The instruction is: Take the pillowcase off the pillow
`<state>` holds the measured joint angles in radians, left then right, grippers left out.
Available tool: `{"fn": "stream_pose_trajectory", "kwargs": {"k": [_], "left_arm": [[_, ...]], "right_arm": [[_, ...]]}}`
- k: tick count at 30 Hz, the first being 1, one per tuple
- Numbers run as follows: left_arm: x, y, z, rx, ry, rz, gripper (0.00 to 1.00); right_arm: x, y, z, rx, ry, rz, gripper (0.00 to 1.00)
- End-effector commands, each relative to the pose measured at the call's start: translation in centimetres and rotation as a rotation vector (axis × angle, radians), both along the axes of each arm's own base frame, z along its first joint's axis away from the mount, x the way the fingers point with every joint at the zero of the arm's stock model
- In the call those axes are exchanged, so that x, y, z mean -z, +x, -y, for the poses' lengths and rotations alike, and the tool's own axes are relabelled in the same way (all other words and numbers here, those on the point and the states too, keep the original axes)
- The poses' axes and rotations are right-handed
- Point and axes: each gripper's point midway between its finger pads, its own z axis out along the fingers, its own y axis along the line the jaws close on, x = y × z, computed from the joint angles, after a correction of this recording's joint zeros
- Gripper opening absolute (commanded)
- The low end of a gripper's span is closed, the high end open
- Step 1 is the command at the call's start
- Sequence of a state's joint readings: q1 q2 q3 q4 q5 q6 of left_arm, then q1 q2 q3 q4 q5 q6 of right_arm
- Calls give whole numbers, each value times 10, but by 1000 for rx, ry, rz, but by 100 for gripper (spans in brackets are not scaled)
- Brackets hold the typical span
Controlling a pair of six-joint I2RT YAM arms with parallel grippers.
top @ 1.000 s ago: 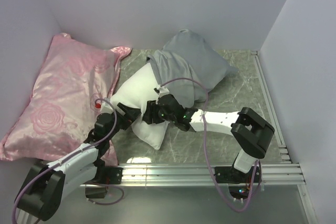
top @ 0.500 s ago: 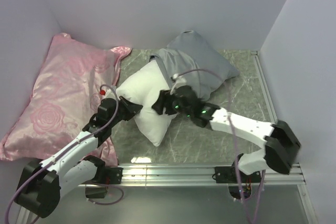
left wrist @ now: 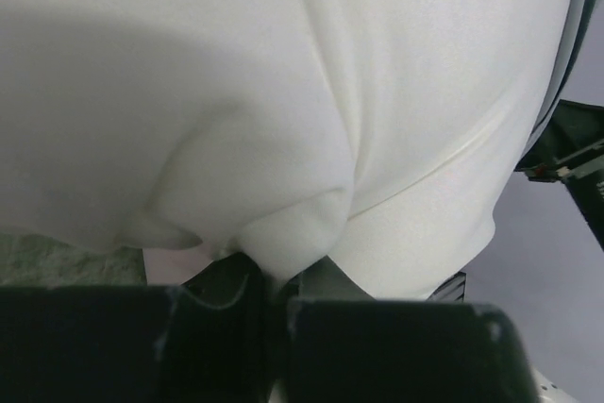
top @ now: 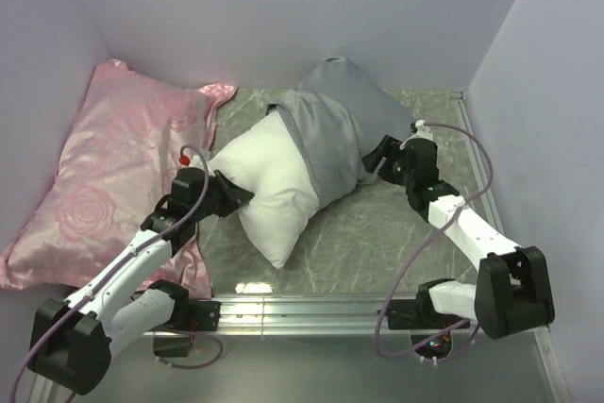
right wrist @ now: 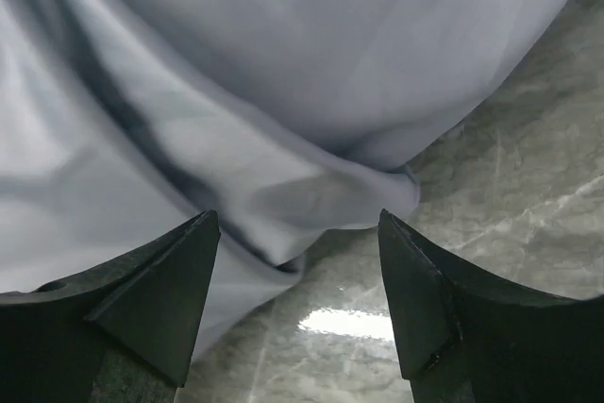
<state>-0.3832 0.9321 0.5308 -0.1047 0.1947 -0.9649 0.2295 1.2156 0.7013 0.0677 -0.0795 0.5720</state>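
Observation:
The white pillow [top: 269,176] lies in the middle of the table, its near half bare. The grey pillowcase [top: 344,125] covers its far half. My left gripper [top: 236,197] is shut on a fold of the pillow's left edge; in the left wrist view white pillow fabric [left wrist: 283,92] bulges out from between the closed jaws. My right gripper [top: 373,162] is open at the pillowcase's right edge. In the right wrist view its fingertips [right wrist: 203,233] stand wide apart, with a hanging grey fold of the pillowcase [right wrist: 330,200] just beyond them, ungripped.
A pink rose-patterned satin pillow [top: 113,172] lies along the left wall. The table [top: 377,233] is grey marble, with metal rails [top: 377,307] at the near edge and along the right side. Walls close in on the far, left and right sides.
My right arm has swung from the pillow's middle to the pillowcase's right edge, with its jaws open. The pillowcase now drapes lower over the pillow. My left gripper has kept its hold.

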Motion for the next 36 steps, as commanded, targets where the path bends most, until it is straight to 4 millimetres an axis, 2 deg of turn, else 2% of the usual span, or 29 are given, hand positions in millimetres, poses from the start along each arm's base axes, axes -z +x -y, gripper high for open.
{"fn": "stream_pose_trajectory", "kwargs": {"k": [1, 3, 4, 6, 10, 12, 13, 14, 15, 16, 17, 18, 19, 20, 21, 23, 24, 26, 27, 28, 33, 34, 36], "left_arm": [[-36, 3, 4, 72, -33, 60, 0], [-40, 7, 2, 70, -38, 62, 0], [-45, 12, -1, 65, -40, 67, 0], [-50, 17, -2, 62, -41, 76, 0], [-67, 31, -8, 48, -50, 100, 0], [-73, 37, -15, 31, -45, 107, 0], [-83, 42, -17, 26, -44, 126, 0], [-89, 45, -21, 21, -41, 136, 0], [-91, 46, -24, 16, -35, 131, 0], [-105, 54, -35, -10, -28, 166, 0], [-110, 57, -41, -20, -27, 175, 0], [-115, 62, -55, -50, -25, 182, 0], [-130, 65, -60, -60, -30, 212, 0], [-135, 67, -66, -70, -37, 225, 0], [-140, 72, -80, -106, -42, 236, 0], [-148, 74, -88, -109, -57, 251, 0], [-151, 77, -101, -137, -57, 258, 0], [-159, 78, -113, -155, -59, 275, 0], [-162, 80, -128, -194, -52, 284, 0], [-168, 80, -133, -204, -53, 296, 0], [-183, 79, -150, -260, -66, 325, 0], [-189, 78, -151, -268, -70, 340, 0], [-190, 79, -151, -268, -74, 341, 0]], "right_arm": [[-20, 14, -10, -82, -5, 114, 75], [-5, 13, -4, -60, -16, 94, 75], [-5, 16, -3, -56, -1, 113, 75], [11, 12, -7, -78, 13, 86, 75], [18, 17, -15, -106, 55, 109, 70], [20, 19, -18, -110, 74, 100, 60], [18, 19, -18, -102, 79, 102, 53], [15, 21, -16, -87, 86, 104, 29], [9, 23, -12, -63, 87, 112, 16], [11, 22, -7, -35, 78, 80, 7], [2, 29, 6, 23, 72, 90, 0], [-5, 31, 15, 61, 69, 93, 0], [-11, 34, 24, 100, 71, 72, 0], [-14, 36, 34, 135, 68, 64, 0], [-12, 35, 53, 197, 58, 29, 0], [-24, 40, 70, 249, 59, 37, 0], [-26, 41, 86, 296, 50, 32, 0], [-25, 39, 106, 361, 43, 7, 0], [-23, 36, 115, 386, 48, -10, 0], [-24, 35, 136, 446, 71, -14, 0], [-31, 31, 182, 557, 136, -17, 0], [-39, 28, 198, 600, 145, 1, 0], [-45, 28, 203, 605, 146, 13, 0]]}}
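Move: The left hand still grips a pinch of the white pillow, whose bare part centres about 5 cm to its right and 3 ahead. The middle of the pink pillow, over which it will pull, is roughly 32 cm left and 3 ahead, some 9 lower. Open, the right hand hovers about 5 cm above a pillowcase fold, 1 cm ahead and 1 left; the grey pillowcase's middle is about 9 ahead and 6 left of it, some 6 lower. Down about 5 cm goes the right hand, shutting on the grey fold; it then pulls rightwards some 14 cm, rising a little, its wrist swinging clockwise about 20 degrees. Keeping its pinch on the white pillow, the left hand draws the other way, left and up about 12 cm each and half as far forward, slowly at first, then faster, towards the pink pillow. ##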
